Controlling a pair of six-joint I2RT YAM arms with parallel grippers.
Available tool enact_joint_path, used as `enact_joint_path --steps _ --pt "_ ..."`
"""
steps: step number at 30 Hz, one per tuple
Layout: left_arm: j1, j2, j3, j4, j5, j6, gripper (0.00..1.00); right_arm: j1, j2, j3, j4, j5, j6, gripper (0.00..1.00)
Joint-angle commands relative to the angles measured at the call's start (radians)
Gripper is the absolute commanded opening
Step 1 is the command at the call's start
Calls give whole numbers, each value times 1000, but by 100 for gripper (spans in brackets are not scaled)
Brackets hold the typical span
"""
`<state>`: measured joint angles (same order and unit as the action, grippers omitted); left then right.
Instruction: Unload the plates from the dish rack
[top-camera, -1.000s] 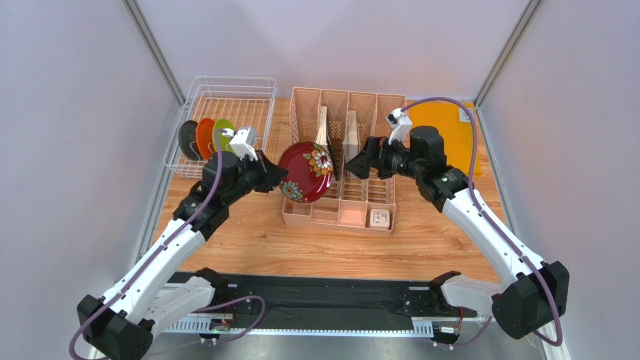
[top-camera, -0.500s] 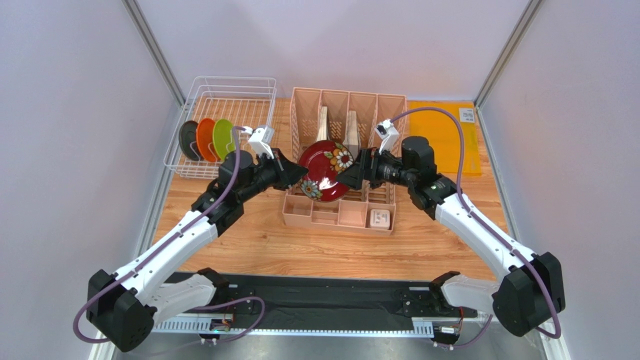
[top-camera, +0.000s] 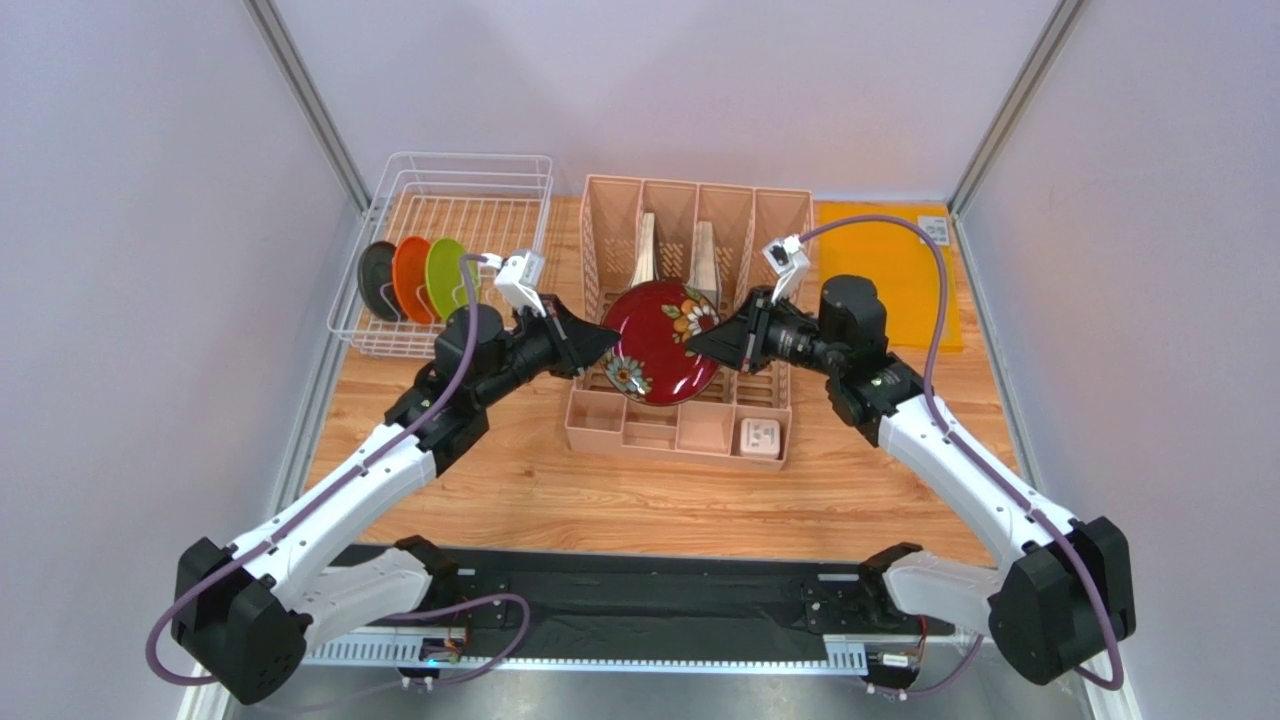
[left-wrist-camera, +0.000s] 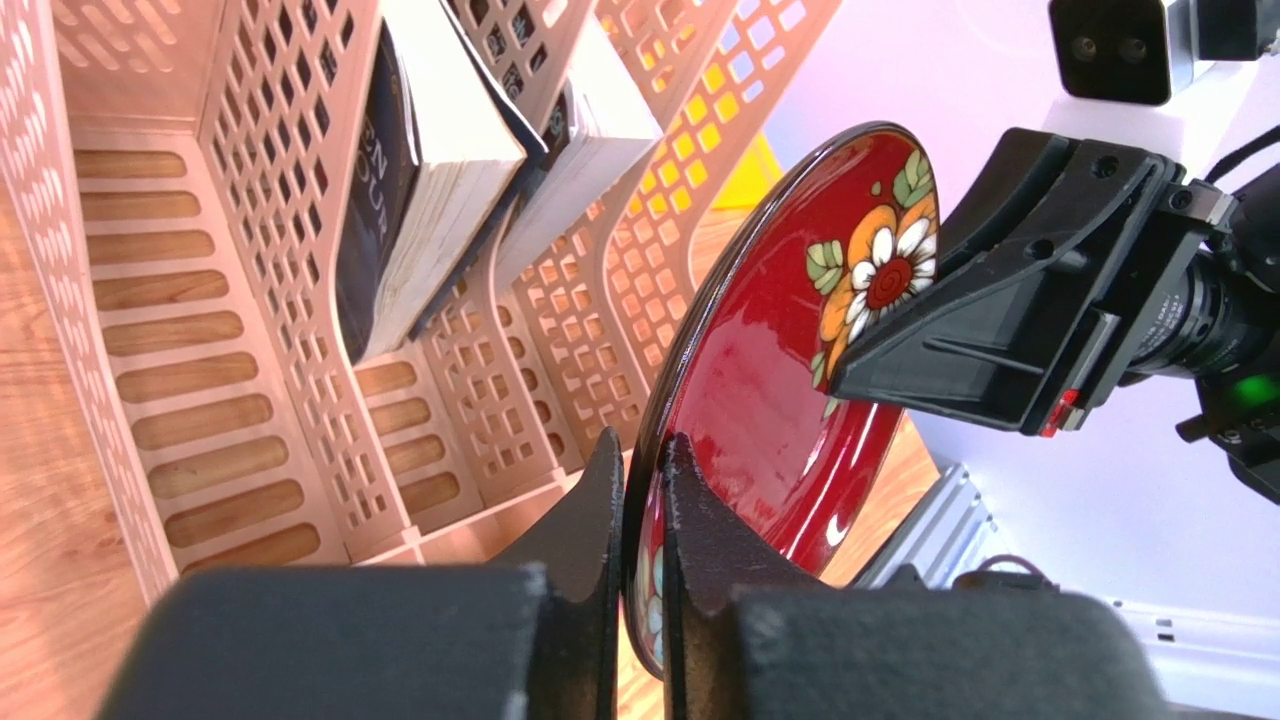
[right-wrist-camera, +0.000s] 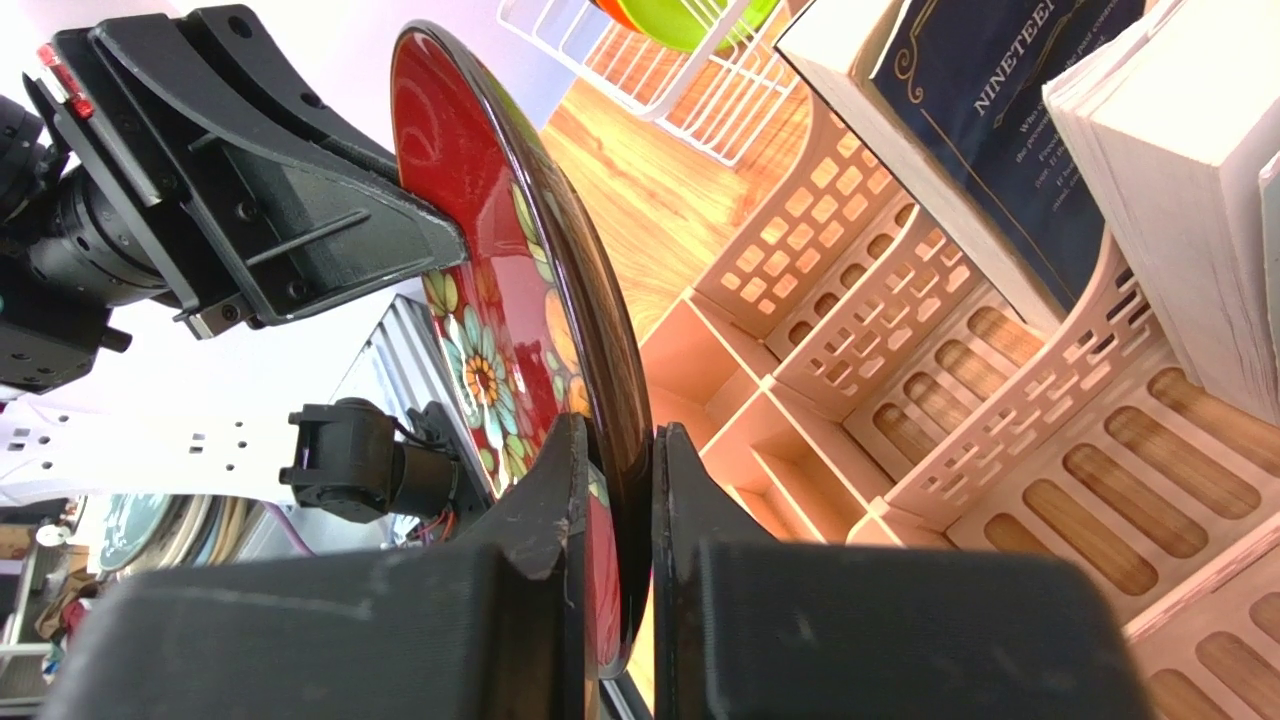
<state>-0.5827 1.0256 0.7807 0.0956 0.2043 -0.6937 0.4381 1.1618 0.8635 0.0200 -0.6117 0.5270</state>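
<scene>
A dark red plate (top-camera: 658, 342) with floral marks hangs upright above the pink organiser, held from both sides. My left gripper (top-camera: 609, 348) is shut on its left rim (left-wrist-camera: 643, 450). On the opposite rim, my right gripper (top-camera: 706, 342) is also shut (right-wrist-camera: 619, 435). The plate (left-wrist-camera: 781, 375) fills the middle of the left wrist view, and the plate (right-wrist-camera: 496, 300) shows edge-on in the right wrist view. The white wire dish rack (top-camera: 458, 158) stands at the back left. A dark plate (top-camera: 377, 281), an orange plate (top-camera: 410, 278) and a green plate (top-camera: 446, 275) stand on edge in its near end.
The pink slotted organiser (top-camera: 684, 428) sits mid-table under the held plate, with books (top-camera: 649, 248) upright in its back slots and a small white item (top-camera: 759, 437) in a front compartment. A flat orange board (top-camera: 887, 270) lies at the back right.
The left arm carried the red plate rightward over the organiser. The right gripper moved in from the right and shut on the plate's other rim.
</scene>
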Motion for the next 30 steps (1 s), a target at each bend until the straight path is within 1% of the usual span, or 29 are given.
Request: enact_joint_path --steps 1,2,3,4,5,6,7,8,9,10,11,12,13,14,15,16,17,18,19,20,21,23,26,28,30 --pt "-35 -21 46 53 24 23 20 33 -62 -34 40 90 -48 0" --pt "-35 -24 39 56 21 26 30 33 -76 -32 14 119 -53 0" --pt "-35 -36 32 58 14 33 49 31 -89 -23 -9 141 -73 0" --pt "-35 -44 26 56 4 54 56 31 -129 -17 -73 171 -81 0" --pt "-35 -51 26 32 -12 63 63 27 -152 -14 -96 217 -93 0" --pt "-35 -68 28 18 -46 78 73 22 -177 -8 -123 243 -104 0" --pt "-35 -81 31 6 -65 118 76 18 -230 6 -191 275 -122 0" --pt "-35 -93 34 -26 -86 140 78 14 -255 20 -231 332 -133 0" --pt "-34 -116 37 -43 -136 158 80 2 -279 29 -265 354 -145 0" --pt "-34 -127 45 -56 -164 178 81 -4 -327 52 -299 381 -163 0" --pt "-35 -139 54 -89 -193 230 83 -10 -350 64 -377 454 -170 0" --pt "-35 -157 63 -102 -262 253 84 -22 -372 75 -414 498 -174 0" --pt "-34 -166 81 -131 -297 281 84 -27 -413 100 -493 547 -173 0" --pt "-35 -182 89 -154 -330 331 86 -33 -433 109 -530 663 -171 0" --pt "-35 -188 97 -160 -397 359 86 -36 -453 121 -567 720 -168 0" --pt "-35 -194 115 -172 -440 379 88 -35 -480 130 -644 789 -156 0" --pt "-34 -202 124 -194 -480 429 91 -38 -491 143 -675 911 -133 0" --pt "-35 -205 130 -200 -570 456 94 -39 -511 144 -707 970 -122 0" --pt "-34 -206 140 -207 -621 480 98 -42 -519 140 -750 1031 -105 0" --pt "-34 -208 143 -211 -670 509 100 -45 -527 128 -765 1116 -84 0" --pt "-31 -210 147 -211 -737 560 100 -47 -540 123 -779 1150 -67 0" --pt "-3 -214 147 -203 -753 597 100 -55 -550 105 -793 1228 -32 0" --pt "49 -217 140 -206 -711 585 100 -68 -545 89 -802 1319 1 0" --pt "69 -214 135 -214 -700 550 100 -81 -515 78 -799 1330 22 0" --pt "87 -211 120 -205 -662 545 100 -122 -463 54 -786 1322 24 0"
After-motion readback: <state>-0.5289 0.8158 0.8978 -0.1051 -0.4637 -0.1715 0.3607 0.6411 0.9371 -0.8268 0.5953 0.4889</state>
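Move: The red plate is pinched between both hands, its middle about 6 cm right of the left hand and 5 cm left of the right hand, at their height. For the right hand, bare table lies some 32 cm right, 3 cm back, 24 cm down, with the orange sheet 33 cm right and 20 cm ahead. From the left hand, the racked green plate is about 26 cm left, 16 cm ahead, 17 cm lower, the orange plate 7 cm farther left of it and 1 cm farther out. The red plate passes wholly to the right hand: the left fingers spread wide and let go of its rim, then that hand eases clear, rises about 7 cm and swings left towards the dish rack, turning counter-clockwise and tipping up. The right keeps its pinch and sweeps the plate some 26 cm right and slightly back, past the pink organiser, turning about 70 degrees clockwise. ##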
